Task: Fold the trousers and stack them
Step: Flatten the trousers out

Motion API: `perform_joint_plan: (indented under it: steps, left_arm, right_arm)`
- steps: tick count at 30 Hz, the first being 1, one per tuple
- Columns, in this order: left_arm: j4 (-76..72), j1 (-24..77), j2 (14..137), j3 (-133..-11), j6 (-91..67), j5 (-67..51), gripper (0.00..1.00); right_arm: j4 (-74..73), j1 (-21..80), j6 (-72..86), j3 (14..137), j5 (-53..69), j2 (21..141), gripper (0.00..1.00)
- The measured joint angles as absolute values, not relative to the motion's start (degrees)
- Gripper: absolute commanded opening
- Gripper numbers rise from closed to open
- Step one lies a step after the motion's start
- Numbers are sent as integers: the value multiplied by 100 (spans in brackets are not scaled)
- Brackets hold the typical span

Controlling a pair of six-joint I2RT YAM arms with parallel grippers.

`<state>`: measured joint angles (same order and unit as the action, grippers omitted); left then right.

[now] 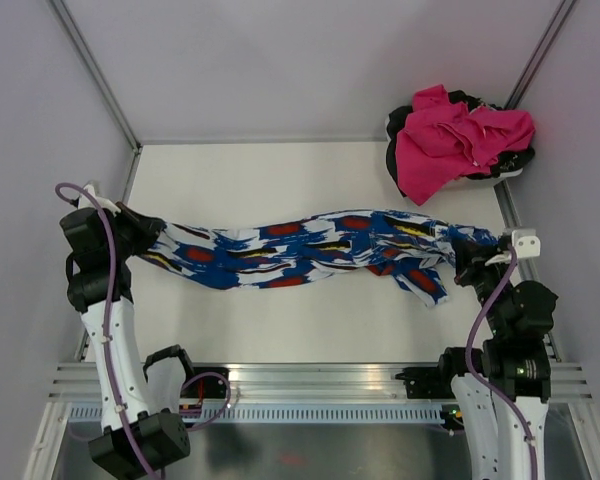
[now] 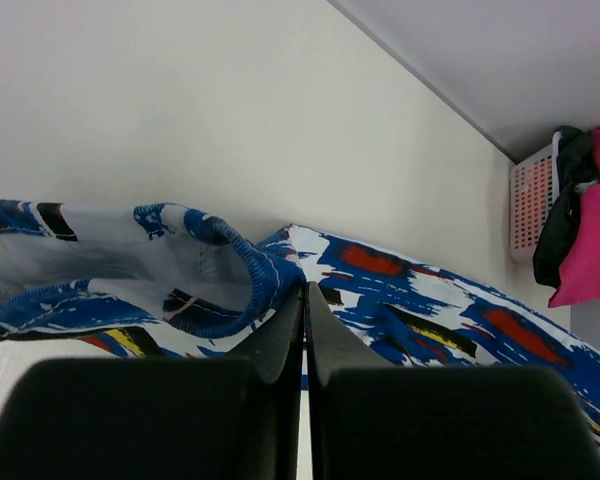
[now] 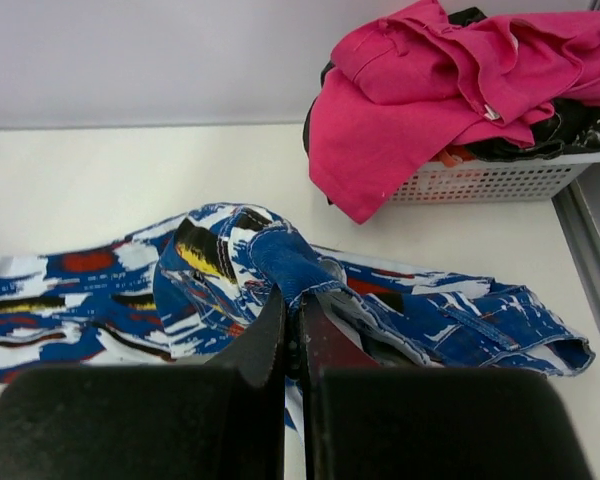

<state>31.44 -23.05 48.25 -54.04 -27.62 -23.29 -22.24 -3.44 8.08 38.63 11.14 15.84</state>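
The trousers [image 1: 280, 250], royal blue with white, red, black and yellow blotches, hang stretched in a long band across the table between both arms. My left gripper [image 1: 143, 236] is shut on their left end. In the left wrist view its closed fingertips [image 2: 305, 292] pinch the fabric beside a rolled blue hem [image 2: 242, 290]. My right gripper [image 1: 472, 252] is shut on the right end, where a loose flap [image 1: 425, 283] droops. In the right wrist view a bunched blue fold of the trousers [image 3: 285, 262] is clamped at the tips of this gripper [image 3: 298, 300].
A white basket [image 3: 480, 182] stands at the back right corner, heaped with a pink garment [image 1: 455, 135] and dark clothes. The table [image 1: 280, 180] is walled on the left, back and right. A metal rail [image 1: 310, 380] runs along the near edge.
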Motion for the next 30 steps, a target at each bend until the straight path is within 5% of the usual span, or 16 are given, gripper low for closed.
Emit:
perform_joint_plan:
  steps: [14, 24, 30]
  left_arm:
    - [4469, -2298, 4939, -6838, -2694, -1516, 2]
    - [5271, -2294, 5489, -10154, -2606, -760, 2]
    - [5253, -2290, 5555, -9896, -2628, -923, 2]
  right_arm:
    - [-3782, 117, 943, 5854, -294, 2696, 0]
    - [-5402, 185, 1446, 11262, -5, 4447, 0]
    - [-5983, 311, 1522, 10554, -1070, 3975, 0]
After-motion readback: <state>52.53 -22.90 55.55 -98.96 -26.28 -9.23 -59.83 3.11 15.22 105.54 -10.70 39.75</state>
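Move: The trousers hang between the hands: their middle lies about 41 cm to the left hand's right, 2 cm back and some 20 cm below. From the right hand, which holds the waist end, it is about 41 cm left, 4 cm ahead and 22 cm below. A loose flap hangs roughly 10 cm left of the right hand, level with it and 22 cm below. The clothes basket stands about 32 cm ahead of the right hand, 8 cm right and 15 cm lower. Back a couple of centimetres first, then steeply up: both hands, still gripping the trousers' ends, swing them high above the table, the left rising about 23 cm, the right some 27 cm while drawing away from the clothes basket. Near the top both turn over and start down and forward again. The left wrist tips its fingers up and turns counter-clockwise; the right ends turned clockwise. ##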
